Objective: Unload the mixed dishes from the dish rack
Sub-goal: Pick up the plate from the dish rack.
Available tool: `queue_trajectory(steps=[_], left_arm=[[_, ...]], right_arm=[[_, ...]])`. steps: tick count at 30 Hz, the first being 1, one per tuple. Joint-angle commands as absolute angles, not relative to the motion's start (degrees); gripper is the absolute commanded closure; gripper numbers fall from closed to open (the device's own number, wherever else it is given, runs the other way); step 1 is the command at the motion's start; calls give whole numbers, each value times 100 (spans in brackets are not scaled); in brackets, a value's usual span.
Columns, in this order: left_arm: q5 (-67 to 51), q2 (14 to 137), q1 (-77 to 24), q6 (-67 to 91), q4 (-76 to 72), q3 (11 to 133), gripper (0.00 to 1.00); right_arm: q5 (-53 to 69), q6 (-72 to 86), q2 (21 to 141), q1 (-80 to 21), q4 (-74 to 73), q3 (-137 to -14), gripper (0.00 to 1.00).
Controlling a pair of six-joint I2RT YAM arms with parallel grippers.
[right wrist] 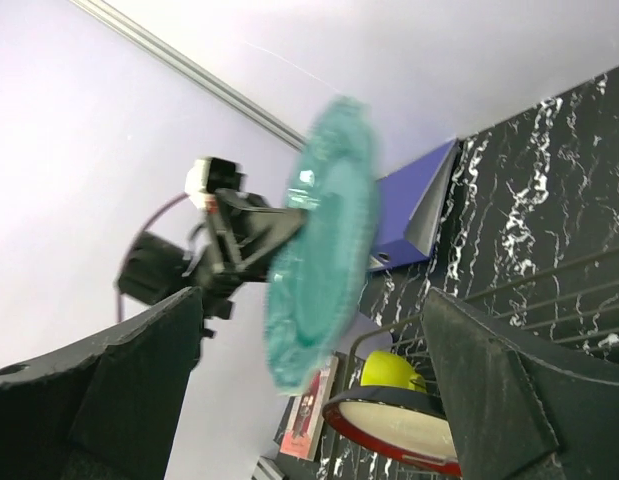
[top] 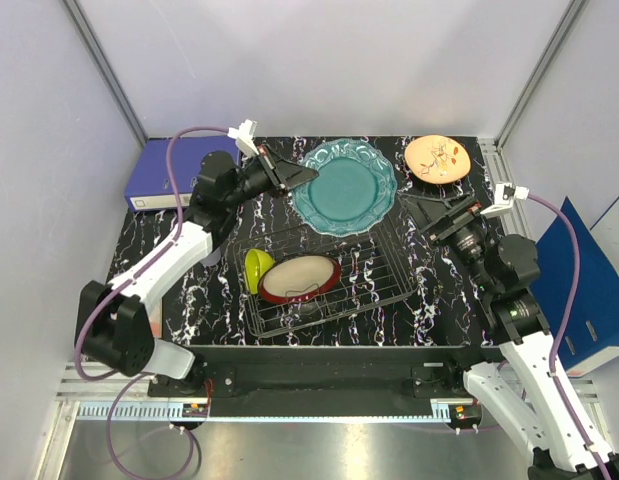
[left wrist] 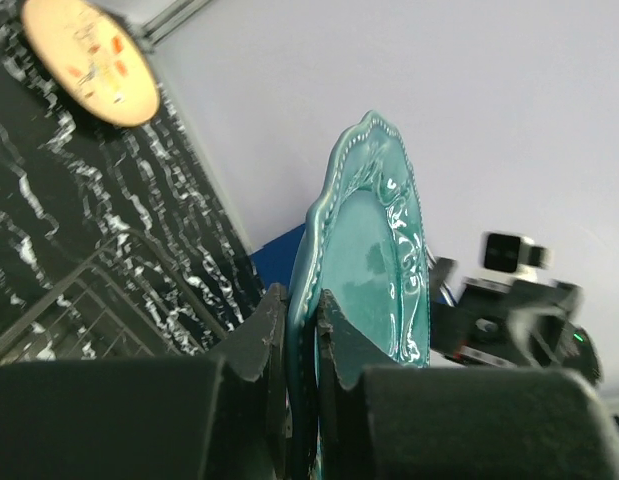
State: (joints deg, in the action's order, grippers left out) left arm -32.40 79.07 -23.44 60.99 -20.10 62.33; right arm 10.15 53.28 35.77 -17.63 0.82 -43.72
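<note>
My left gripper (top: 301, 176) is shut on the rim of the large teal scalloped plate (top: 347, 187), which hangs above the table behind the dish rack (top: 364, 262). In the left wrist view the plate (left wrist: 374, 265) stands on edge between my fingers (left wrist: 261, 330). A small yellow-green bowl (top: 255, 268) and a cream bowl with a dark red outside (top: 299, 279) stand in the rack's left half. A salmon-pink plate (top: 438, 158) lies on the table at the back right. My right gripper (top: 441, 216) is open and holds nothing, right of the rack, and faces the plate (right wrist: 324, 240).
A blue ring binder (top: 167, 176) lies at the back left. Another blue binder (top: 589, 285) leans outside the table's right edge. A booklet (right wrist: 311, 420) lies on the table left of the rack. White walls close in the back and both sides.
</note>
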Motion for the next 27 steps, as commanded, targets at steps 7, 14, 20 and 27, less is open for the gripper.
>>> queue_trajectory(steps=[7, 14, 20, 27], left_arm=[[-3243, 7849, -2426, 6416, -2760, 6627, 100], [-3287, 7717, -2540, 6293, -2593, 6548, 100], [-3226, 7770, -2812, 6232, -2654, 6460, 100], [-3094, 7647, -2874, 5995, -2409, 6486, 100]], right_arm=[[1406, 5343, 4148, -1793, 738, -4562, 1], [1661, 5537, 4719, -1793, 1265, -4465, 1], [1854, 5555, 5272, -1793, 1318, -4676, 6], [1793, 5537, 5362, -1802, 1169, -4702, 87]])
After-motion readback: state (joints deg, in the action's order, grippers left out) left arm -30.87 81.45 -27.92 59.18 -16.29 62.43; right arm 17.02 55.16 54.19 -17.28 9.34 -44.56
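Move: Held up in the left fingers by its left rim, the teal plate has its middle about 8 cm right of that hand, 2 cm ahead and 5 cm lower. From the open right hand the plate's middle lies some 14 cm left, 9 cm ahead and 5 cm below. The dish rack's middle is about 18 cm left of the right hand, 9 cm back and 28 cm down, with the red-rimmed bowl in it 25 cm left, 11 cm back. Reaching forward about 6 cm while sinking 5 cm and drifting 4 cm left, the right hand brings its wide-open fingers to the near-hand rim of the teal plate, nose tipping down some 10 degrees, and late on closes them around that right edge. The left hand keeps its grip on the opposite rim, first lowering the plate about 4 cm, then carrying it right and slightly back to meet the right hand. ##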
